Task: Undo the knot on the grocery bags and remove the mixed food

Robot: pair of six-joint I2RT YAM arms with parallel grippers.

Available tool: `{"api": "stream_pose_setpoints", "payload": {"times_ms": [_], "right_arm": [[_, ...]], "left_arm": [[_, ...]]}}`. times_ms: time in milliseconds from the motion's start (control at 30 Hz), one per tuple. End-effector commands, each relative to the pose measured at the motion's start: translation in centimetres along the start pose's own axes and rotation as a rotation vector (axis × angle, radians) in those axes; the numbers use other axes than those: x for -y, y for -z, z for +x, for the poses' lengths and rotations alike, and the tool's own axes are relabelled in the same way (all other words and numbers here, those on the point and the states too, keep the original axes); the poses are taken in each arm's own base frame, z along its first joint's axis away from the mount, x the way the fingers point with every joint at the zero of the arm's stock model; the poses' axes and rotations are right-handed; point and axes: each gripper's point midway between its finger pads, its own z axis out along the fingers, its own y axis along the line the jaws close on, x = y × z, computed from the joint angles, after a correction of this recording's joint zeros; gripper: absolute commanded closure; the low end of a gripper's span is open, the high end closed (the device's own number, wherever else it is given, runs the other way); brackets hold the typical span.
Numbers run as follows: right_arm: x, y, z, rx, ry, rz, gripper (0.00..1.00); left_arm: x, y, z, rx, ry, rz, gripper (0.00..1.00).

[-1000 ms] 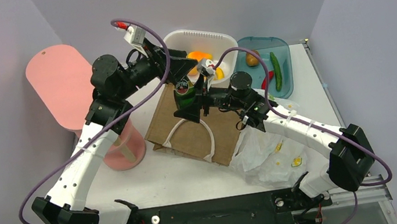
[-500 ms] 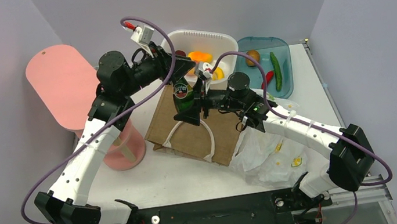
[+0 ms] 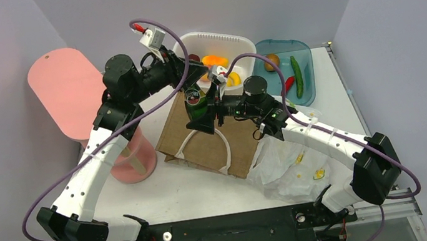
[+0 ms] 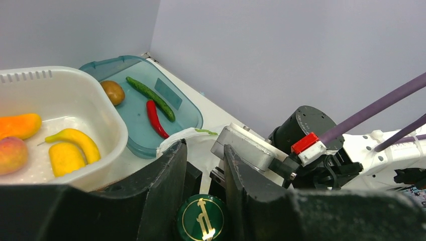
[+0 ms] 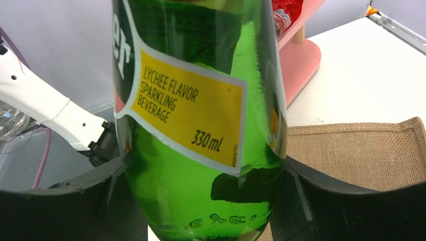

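Note:
A green glass bottle [image 3: 198, 104] with a yellow label [image 5: 191, 108] hangs above the brown bag. My right gripper [image 3: 206, 116] is shut on its lower body [image 5: 201, 201]. My left gripper [image 3: 194, 85] has come from the left, and its two fingers press the bottle's green cap [image 4: 202, 221] from either side [image 4: 205, 148]. A crumpled white grocery bag [image 3: 293, 166] with yellow marks lies under the right arm. The cucumber [image 3: 297, 76] and the red pepper [image 3: 287, 85] lie in the blue tray. A peach-coloured fruit [image 4: 11, 154] rests in the white basin.
A flat brown bag [image 3: 214, 145] with white handles lies mid-table. The white basin [image 3: 216, 34] holds orange and yellow fruits. The blue tray [image 3: 304, 51] also holds a brown fruit [image 3: 271, 62]. A pink stand [image 3: 68, 90] rises at the left.
My left gripper has moved in over the bottle's top and closed its fingers onto the cap. The right gripper keeps its hold on the bottle, nearly in place.

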Motion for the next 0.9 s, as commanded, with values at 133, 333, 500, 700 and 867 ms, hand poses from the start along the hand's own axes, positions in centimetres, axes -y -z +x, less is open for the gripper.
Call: {"api": "stream_pose_setpoints", "payload": {"times_ms": [133, 333, 500, 700, 867], "right_arm": [[-2.5, 0.3, -8.7, 0.213, 0.195, -0.06, 0.77], [-1.8, 0.7, -8.6, 0.214, 0.171, -0.027, 0.34], [-1.0, 0.7, -8.3, 0.206, 0.162, 0.004, 0.18], [0.1, 0.8, -8.0, 0.196, 0.137, 0.039, 0.13], [0.9, 1.0, -7.7, 0.186, 0.124, 0.061, 0.12]], "left_arm": [[2.8, 1.7, -4.1, 0.081, -0.023, 0.056, 1.0], [3.8, 2.4, -7.8, 0.143, -0.099, 0.078, 1.0], [3.4, 2.5, -8.9, 0.167, -0.157, 0.047, 1.0], [2.6, 2.8, -11.0, 0.214, -0.183, 0.013, 1.0], [1.7, 3.2, -12.3, 0.242, -0.215, -0.025, 1.0]]}}
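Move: The left hand already has the green bottle by its neck, the bottle's middle some 7 cm below it; the pink shelf stands about 38 cm to its left, 3 cm ahead and 30 cm lower. The white basket is roughly 25 cm ahead of the left hand and 5 cm right, with the brown bag straight beneath, both some 40 cm down. The right hand still clasps the bottle low, its middle about 6 cm above that hand, otherwise level with it. Keeping its grip on the green bottle's neck, the left hand first lifts it about 4 cm, drifting left, then carries it on to the left and forward, away from the right hand and towards the pink shelf's side, over 3 cm left in all. The right hand climbs along with it about 3.5 cm and eases some 2 cm forward, and partway up its fingers open wide and let go of the bottle's lower body, tilting only slightly. ##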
